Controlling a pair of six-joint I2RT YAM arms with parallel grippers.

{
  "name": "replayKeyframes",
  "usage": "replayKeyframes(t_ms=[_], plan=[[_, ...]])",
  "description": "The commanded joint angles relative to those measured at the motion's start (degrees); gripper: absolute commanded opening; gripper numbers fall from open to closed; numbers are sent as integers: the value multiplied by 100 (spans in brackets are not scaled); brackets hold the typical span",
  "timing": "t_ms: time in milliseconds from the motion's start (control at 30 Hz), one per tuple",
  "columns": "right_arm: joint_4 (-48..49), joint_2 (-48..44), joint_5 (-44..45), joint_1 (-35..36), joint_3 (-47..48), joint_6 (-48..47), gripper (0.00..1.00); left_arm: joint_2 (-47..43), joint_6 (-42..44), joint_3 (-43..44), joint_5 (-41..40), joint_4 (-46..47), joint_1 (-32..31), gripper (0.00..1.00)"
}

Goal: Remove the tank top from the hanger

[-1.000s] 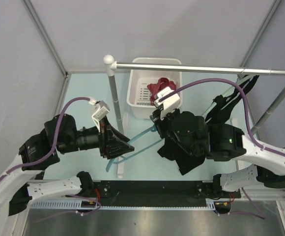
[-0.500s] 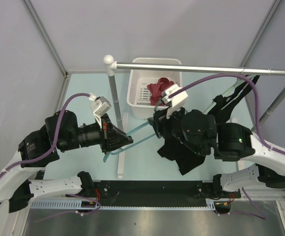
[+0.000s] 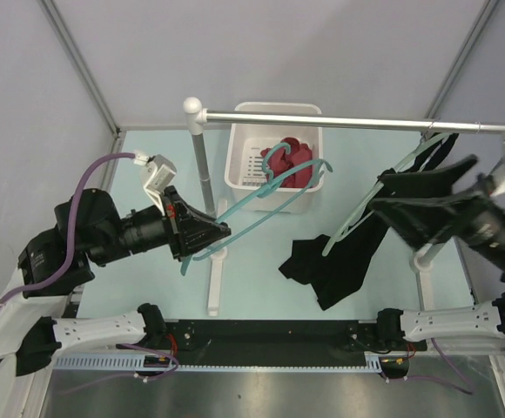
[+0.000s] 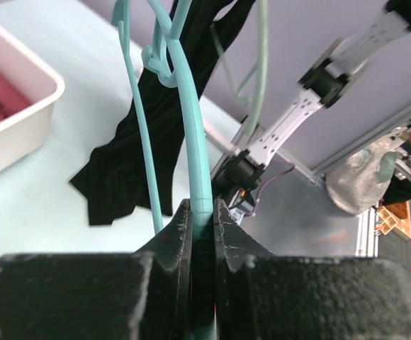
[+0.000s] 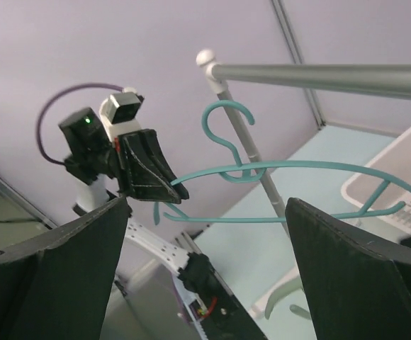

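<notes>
My left gripper [image 3: 221,232] [image 4: 202,206] is shut on one end of a bare teal hanger [image 3: 265,202] [image 4: 194,134] [image 5: 290,170]. It holds the hanger in the air, with the hook over the white basket. The black tank top [image 3: 318,268] [image 4: 124,177] hangs from the rail on a pale green hanger. At the right, my right gripper [image 3: 388,198] [image 5: 207,205] is open wide with nothing between its fingers, well apart from both the hanger and the tank top.
A white basket [image 3: 242,170] holding red cloth [image 3: 289,159] stands at the back. A metal rail [image 3: 366,121] on a white post [image 3: 204,170] crosses the scene. A pale green hanger [image 3: 357,218] with dark cloth hangs from the rail's right end.
My left gripper shut on the teal hanger and raised it a little. My right gripper opened, let go and swung far to the right.
</notes>
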Motion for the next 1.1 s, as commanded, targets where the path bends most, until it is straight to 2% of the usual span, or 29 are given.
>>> replayKeyframes(t_ms=[0, 100, 200, 333, 567, 767, 1067], plan=[[-52, -669, 407, 2, -231, 412, 98, 348, 167, 455, 414, 752, 12, 0], [89, -1179, 539, -34, -609, 544, 97, 620, 159, 631, 607, 980, 4, 0], [-121, -1400, 977, -60, -680, 650, 93, 866, 141, 816, 669, 1261, 4, 0], [-333, -1497, 1549, -78, -838, 948, 79, 1209, 88, 1053, 555, 1437, -5, 0], [-544, -1207, 1972, -69, -830, 1046, 75, 1816, 71, 1352, 248, 1771, -172, 0], [-650, -1268, 2411, -78, -882, 1151, 64, 2185, 79, 1432, 1, 2035, -304, 0], [-571, -1400, 2648, -69, -1093, 1195, 61, 2764, 115, 1519, -175, 2343, -348, 0]])
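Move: The empty hanger is already in my left hand. The stretch of rail it goes to is about 16 cm ahead of that hand and 25 cm to its right, roughly level with it. The black tank top's middle hangs some 12 cm ahead, 31 cm right and 20 cm below. The basket sits 35 cm ahead, 11 cm right, 37 cm below. From my open right hand, the black tank top is 11 cm ahead, 11 cm right and 32 cm below. Keeping my pinch on the end of the blue hanger, I swing my left hand about 14 cm to the right, rising early and easing forward some 5 cm, to bring the hook to the rail beside the black tank top. My empty right hand backs off 9 cm to the right, then sinks and edges forward towards that top, turning clockwise about 20 degrees, tipping down and closing partway. ##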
